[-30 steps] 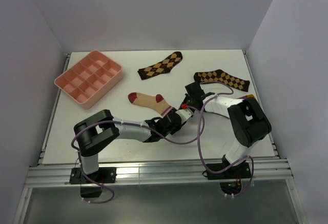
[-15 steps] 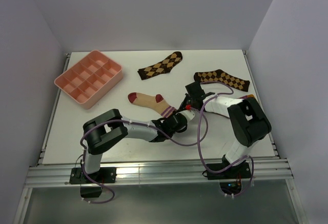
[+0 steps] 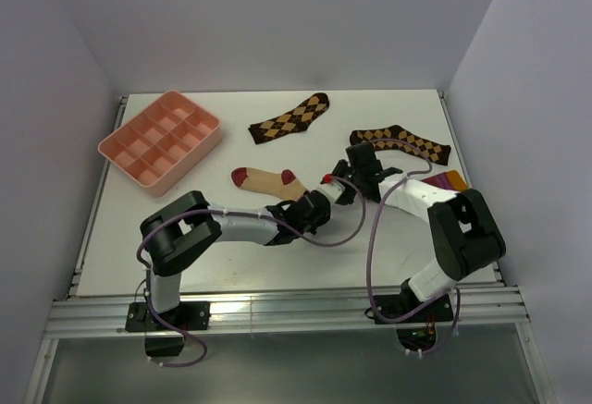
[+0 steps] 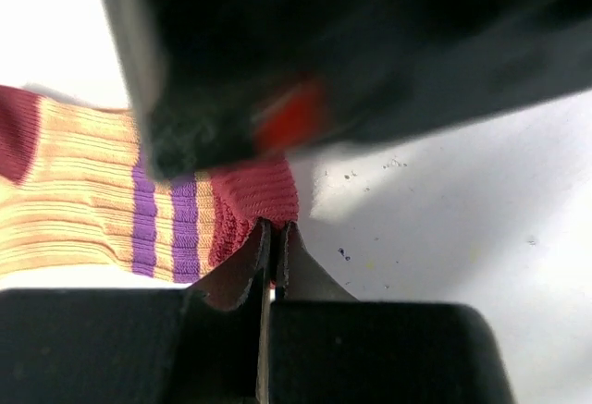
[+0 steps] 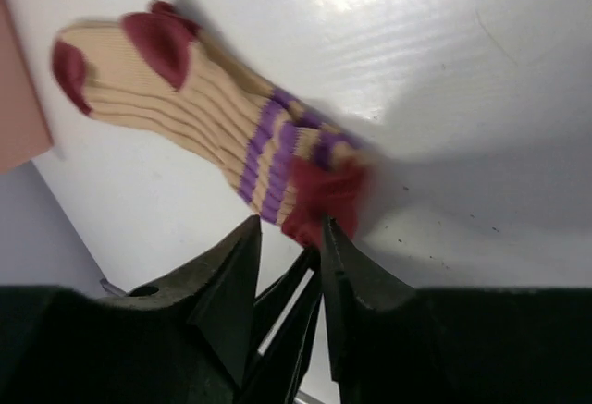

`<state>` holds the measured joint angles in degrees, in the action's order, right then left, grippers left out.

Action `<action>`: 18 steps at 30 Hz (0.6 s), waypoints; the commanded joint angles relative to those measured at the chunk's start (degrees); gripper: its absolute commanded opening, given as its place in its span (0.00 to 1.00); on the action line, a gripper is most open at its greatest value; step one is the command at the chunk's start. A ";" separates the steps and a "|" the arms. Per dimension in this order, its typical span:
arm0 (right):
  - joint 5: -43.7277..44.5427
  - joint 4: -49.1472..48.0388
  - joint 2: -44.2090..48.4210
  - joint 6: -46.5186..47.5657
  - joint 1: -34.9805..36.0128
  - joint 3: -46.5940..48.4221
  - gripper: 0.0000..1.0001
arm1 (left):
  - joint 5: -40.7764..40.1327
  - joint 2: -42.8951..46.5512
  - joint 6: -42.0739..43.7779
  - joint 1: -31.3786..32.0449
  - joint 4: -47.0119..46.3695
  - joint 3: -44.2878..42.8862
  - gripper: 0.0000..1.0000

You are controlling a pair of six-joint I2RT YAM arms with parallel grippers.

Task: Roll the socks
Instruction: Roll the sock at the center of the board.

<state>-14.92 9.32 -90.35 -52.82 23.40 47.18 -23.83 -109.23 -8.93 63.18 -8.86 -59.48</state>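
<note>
The tan sock (image 3: 264,180) lies flat mid-table, its maroon toe pointing left and its striped cuff (image 4: 264,196) to the right. My left gripper (image 3: 314,208) (image 4: 276,230) is shut on the maroon cuff edge. My right gripper (image 3: 338,185) (image 5: 289,230) hovers just right of the cuff (image 5: 326,199), jaws apart, one fingertip (image 5: 329,230) beside the fabric and nothing clamped. In the left wrist view it shows as a blurred black mass overhead. Of the crimson sock (image 3: 450,180) only an orange and purple end shows, behind the right arm.
A pink divided tray (image 3: 159,139) stands at the back left. Two dark argyle socks lie at the back: one (image 3: 290,117) in the middle, the other (image 3: 400,141) to the right. The table's right edge is close to the right arm.
My left gripper closed on the tan sock's cuff. My right gripper opened, let go of the cuff and rose slightly.
</note>
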 commanded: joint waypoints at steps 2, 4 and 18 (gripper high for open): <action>-0.11 -3.00 5.79 0.87 -3.17 0.81 0.45 | 13.27 1.74 -8.82 -3.32 6.31 1.47 0.00; 0.59 -2.99 7.45 0.87 -4.23 0.55 0.54 | 17.74 2.18 -11.19 -4.99 6.66 1.65 0.00; 1.39 -16.78 17.48 -0.18 -6.96 -17.01 0.64 | 45.43 1.91 -29.63 -19.74 0.26 5.95 0.00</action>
<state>-13.21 -0.23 -75.07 -52.49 16.56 33.85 12.40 -107.09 -31.53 46.44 -10.63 -56.60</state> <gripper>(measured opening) 0.639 0.032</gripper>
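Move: In the left hand's closed fingers is the folded dark red cuff of the striped sock. From that hand the sock's heel lies about 9 cm ahead and 7 cm left, its toe 9 cm ahead and 20 cm left, both a centimetre lower. The right hand has the cuff some 2 cm back, 2 cm left and 4 cm below; from it the purple-toed sock is roughly 18 cm right and 1 cm ahead, the right argyle sock 17 cm right and 14 cm ahead, both 5 cm lower. Rolling about its own fingers by some 40 degrees, top side over towards the toe, the left hand keeps its pinch on the cuff and creeps only about a centimetre forward and left. Meanwhile the right hand draws away from the cuff, opening wider: first forward, up and right, then back and still right with a slight dip, ending about 5 cm to the right and a few centimetres higher. ##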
